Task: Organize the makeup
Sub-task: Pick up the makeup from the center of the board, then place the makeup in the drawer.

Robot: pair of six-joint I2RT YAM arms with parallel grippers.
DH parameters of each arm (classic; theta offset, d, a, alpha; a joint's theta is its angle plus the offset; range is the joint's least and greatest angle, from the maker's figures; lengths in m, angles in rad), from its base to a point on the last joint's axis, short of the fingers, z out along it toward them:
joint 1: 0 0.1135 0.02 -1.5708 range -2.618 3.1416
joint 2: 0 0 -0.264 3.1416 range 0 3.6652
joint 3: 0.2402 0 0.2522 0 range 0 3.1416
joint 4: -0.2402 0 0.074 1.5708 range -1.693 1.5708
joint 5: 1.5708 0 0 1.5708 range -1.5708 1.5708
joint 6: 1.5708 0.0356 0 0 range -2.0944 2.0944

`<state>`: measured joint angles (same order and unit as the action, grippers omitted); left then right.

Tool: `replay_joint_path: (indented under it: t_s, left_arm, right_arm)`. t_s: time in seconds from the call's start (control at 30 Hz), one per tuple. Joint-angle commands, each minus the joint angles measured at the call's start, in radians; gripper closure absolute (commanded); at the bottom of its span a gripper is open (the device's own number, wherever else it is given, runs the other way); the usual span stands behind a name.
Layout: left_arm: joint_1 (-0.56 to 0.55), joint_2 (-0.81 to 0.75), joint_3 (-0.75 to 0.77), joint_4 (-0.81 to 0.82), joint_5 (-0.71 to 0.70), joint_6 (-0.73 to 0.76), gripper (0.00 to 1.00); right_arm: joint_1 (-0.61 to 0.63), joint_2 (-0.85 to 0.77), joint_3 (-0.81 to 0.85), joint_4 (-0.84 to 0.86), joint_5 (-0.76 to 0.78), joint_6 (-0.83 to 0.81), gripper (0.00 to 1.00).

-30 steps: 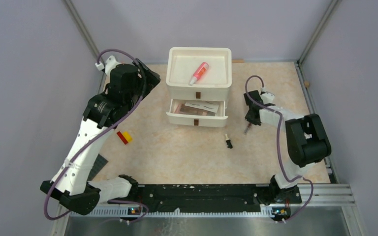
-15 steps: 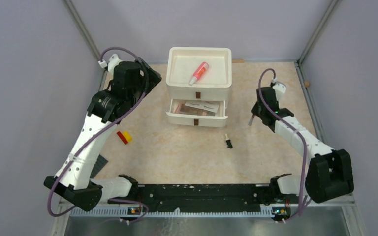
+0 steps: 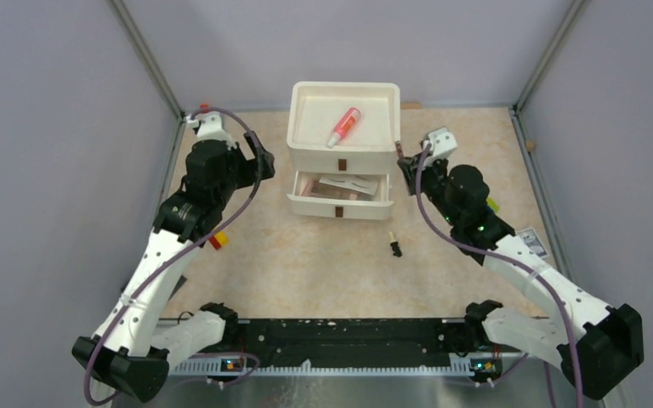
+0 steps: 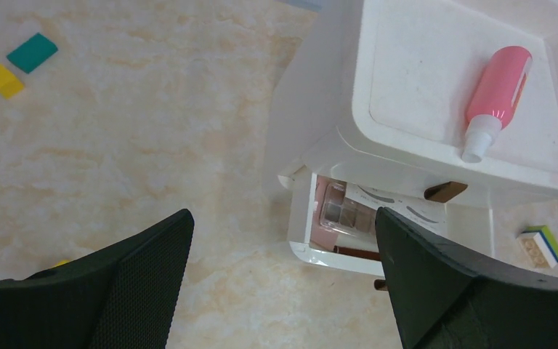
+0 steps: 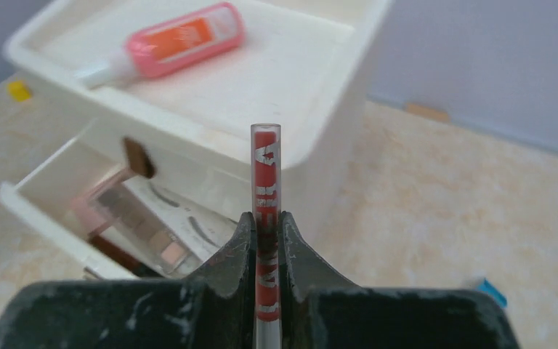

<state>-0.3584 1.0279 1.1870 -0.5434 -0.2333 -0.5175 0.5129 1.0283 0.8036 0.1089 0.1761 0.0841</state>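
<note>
My right gripper is shut on a thin clear tube with red lettering, held upright just off the right front corner of the white drawer unit. A pink white-capped spray bottle lies in the unit's top tray. The lower drawer is pulled out and holds a white eyebrow card and a small palette. A short dark stick lies on the table in front of it. My left gripper hangs open and empty above the table, left of the drawer.
Toy blocks are scattered: green and yellow ones at the far left, a red-and-yellow one by the left arm, and one right of the drawer. Walls enclose the table on three sides.
The right arm has swung left from the table's right side to the drawer unit's right corner, carrying the tube. The left arm has shifted slightly lower.
</note>
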Motion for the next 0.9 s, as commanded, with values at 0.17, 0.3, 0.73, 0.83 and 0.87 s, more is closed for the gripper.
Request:
replay_joint_path:
  t_s: [0.17,0.3,0.73,0.83,0.87]
  left_arm:
    - [0.048,-0.019,-0.098,0.146,0.008,0.227,0.01]
    - [0.055,-0.042,-0.176,0.215,0.031,0.229,0.01]
    - [0.09,-0.03,-0.244,0.266,0.072,0.231,0.01]
    - [0.099,-0.017,-0.225,0.269,0.095,0.226,0.01]
    - [0.102,-0.011,-0.211,0.271,0.109,0.225,0.01]
  right_arm:
    - [0.145,-0.023,-0.011,0.144,-0.608,-0.638,1.0]
    - [0.16,0.091,0.092,0.012,-0.68,-0.811,1.0]
    - [0.2,0.324,0.233,-0.045,-0.618,-0.93,0.6]
    - [0.204,0.305,0.216,-0.021,-0.592,-0.916,0.56]
    - [0.205,0.296,0.208,-0.005,-0.571,-0.884,0.56]
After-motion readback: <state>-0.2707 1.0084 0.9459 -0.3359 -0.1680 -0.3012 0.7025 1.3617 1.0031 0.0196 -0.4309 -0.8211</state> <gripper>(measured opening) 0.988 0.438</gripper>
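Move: The right hand holds a red stick upright. The open drawer it is taken to lies about 17 cm to its left, some 3 cm farther out and 19 cm lower. The pink bottle on the cabinet top is roughly 13 cm ahead, 15 cm to the left and 6 cm below. The black-tipped piece lies on the table 6 cm back, straight in line sideways, 25 cm down. From the left hand the drawer is some 5 cm ahead, 20 cm to the right and 22 cm below. The right hand swings the red stick about 16 cm left towards the open drawer, drawing back at first and easing slightly forward again, rising briefly and then sinking to end some 4 cm lower, while the wrist turns counter-clockwise by about 55 degrees and its left side dips; near the end the fingers open to not quite half and let go of the stick at the drawer. Meanwhile the left hand, open and empty, sinks about 6 cm beside the cabinet and drifts a little left. ##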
